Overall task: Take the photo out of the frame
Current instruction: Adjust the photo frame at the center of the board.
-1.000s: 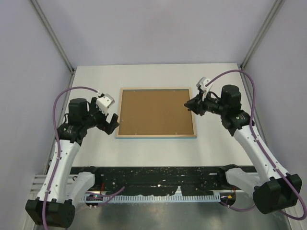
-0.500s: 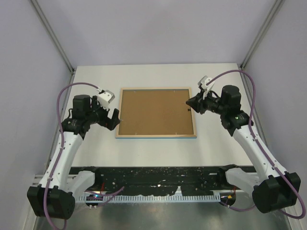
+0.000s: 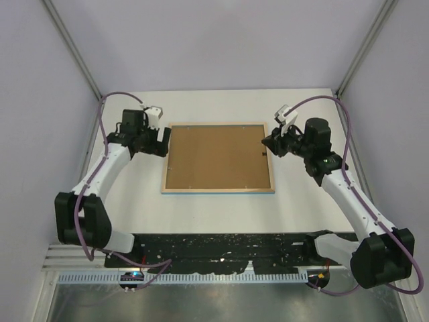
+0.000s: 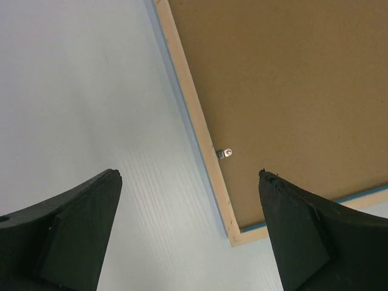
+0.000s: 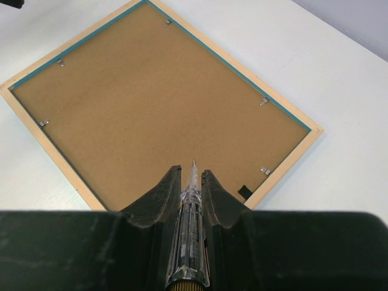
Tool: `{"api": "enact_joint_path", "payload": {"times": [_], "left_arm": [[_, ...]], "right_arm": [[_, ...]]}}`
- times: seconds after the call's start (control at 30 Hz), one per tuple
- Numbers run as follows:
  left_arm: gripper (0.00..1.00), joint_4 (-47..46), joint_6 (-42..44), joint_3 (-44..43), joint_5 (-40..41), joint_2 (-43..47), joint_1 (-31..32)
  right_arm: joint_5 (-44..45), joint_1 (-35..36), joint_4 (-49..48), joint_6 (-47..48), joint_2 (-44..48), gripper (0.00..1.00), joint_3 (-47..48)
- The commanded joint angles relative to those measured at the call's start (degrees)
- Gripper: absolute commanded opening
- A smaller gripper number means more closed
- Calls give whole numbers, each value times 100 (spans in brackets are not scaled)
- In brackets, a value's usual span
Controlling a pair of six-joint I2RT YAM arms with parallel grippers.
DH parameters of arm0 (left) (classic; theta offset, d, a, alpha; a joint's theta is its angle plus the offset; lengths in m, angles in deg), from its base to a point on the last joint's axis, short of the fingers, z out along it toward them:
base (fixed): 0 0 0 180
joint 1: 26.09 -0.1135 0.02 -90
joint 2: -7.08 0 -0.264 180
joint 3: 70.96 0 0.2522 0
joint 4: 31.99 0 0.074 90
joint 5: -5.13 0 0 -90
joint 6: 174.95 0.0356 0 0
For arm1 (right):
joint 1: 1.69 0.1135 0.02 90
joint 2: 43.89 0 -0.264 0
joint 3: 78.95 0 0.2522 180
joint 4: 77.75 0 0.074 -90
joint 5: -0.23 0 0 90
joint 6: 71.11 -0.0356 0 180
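Note:
The frame (image 3: 218,191) lies face down on the white table, its light wood back rim (image 5: 285,163) and a thin blue inner edge showing. A brown backing board (image 3: 218,156) fills it, so the photo is hidden. Small metal clips (image 5: 265,171) hold the board along the rim. My left gripper (image 3: 161,141) hovers open by the frame's left edge, its fingers straddling the rim (image 4: 193,109) near one clip (image 4: 225,153). My right gripper (image 5: 191,171) is shut on a clear pointed tool (image 5: 190,206), its tip over the board's right side.
A black tab (image 5: 244,192) sits on the board near the right rim. Grey enclosure walls stand on three sides of the table (image 3: 301,107). A black cable tray (image 3: 221,245) runs along the near edge between the arm bases.
My left arm has swung away from me, from beside the frame's near left edge to farther back along it, still open. My right gripper has shifted slightly farther back with the tool.

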Motion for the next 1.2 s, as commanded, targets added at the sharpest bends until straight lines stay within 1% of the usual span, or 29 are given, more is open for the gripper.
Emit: {"api": "enact_joint_path", "payload": {"times": [0.0,0.03,0.17,0.33,0.47,0.53,0.6,0.7,0.77,0.97,1.03,1.17], "left_arm": [[100,-334,-530,-622,603,-915,91],[100,-264,-747,-789,603,-1161,99],[100,104,-1100,-1448,480,-1917,152],[99,492,-1224,-1994,796,-2560,415],[91,623,-1356,-2073,796,-2868,574],[86,746,-1452,-2152,604,-3069,600],[84,835,-1567,-2214,402,-3228,600],[82,922,-1681,-2293,287,-3395,592],[78,1080,-1769,-2407,295,-3509,592],[76,1265,-1866,-2478,85,-3747,539],[74,1370,-1901,-2513,84,-3817,513],[73,1126,-2006,-2224,146,-3546,390]], "right_arm": [[191,-21,-323,146,75,8,70],[191,-21,-340,155,118,8,61],[60,-21,-367,129,277,8,17],[-291,-21,-376,-2,382,8,-19],[-520,-21,-358,-90,470,8,-10],[-573,-21,-341,-134,558,8,-10],[-634,-12,-349,-170,654,8,-27],[-696,-12,-358,-214,743,8,-36],[-740,-12,-349,-231,761,8,-36],[-775,-21,-341,-240,717,8,-36],[-810,-12,-341,-240,673,8,-36],[-889,-12,-341,-240,567,8,-27]]}}
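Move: The left rail of the face-down photo frame is what my left hand goes for: its middle lies about 5 cm ahead, 3 cm right and some 14 cm below. At that same depth, the metal clip on this rail is about level ahead and 4 cm right, and the frame's near-left corner about 8 cm back and 2 cm right. For my right hand, the rail's middle is some 35 cm left, 7 cm ahead and 21 cm below. I sink my left hand about 11 cm onto the photo frame's left rail, first going about 7 cm forward and down, then easing slightly back while moving 5 cm right. Meanwhile I tip the fingers about 25 degrees steeper and close them partway, bringing the left finger over the rail and the right one over the backing board. My right hand keeps the slim tool and lifts about 4 cm, drawing back 3. ##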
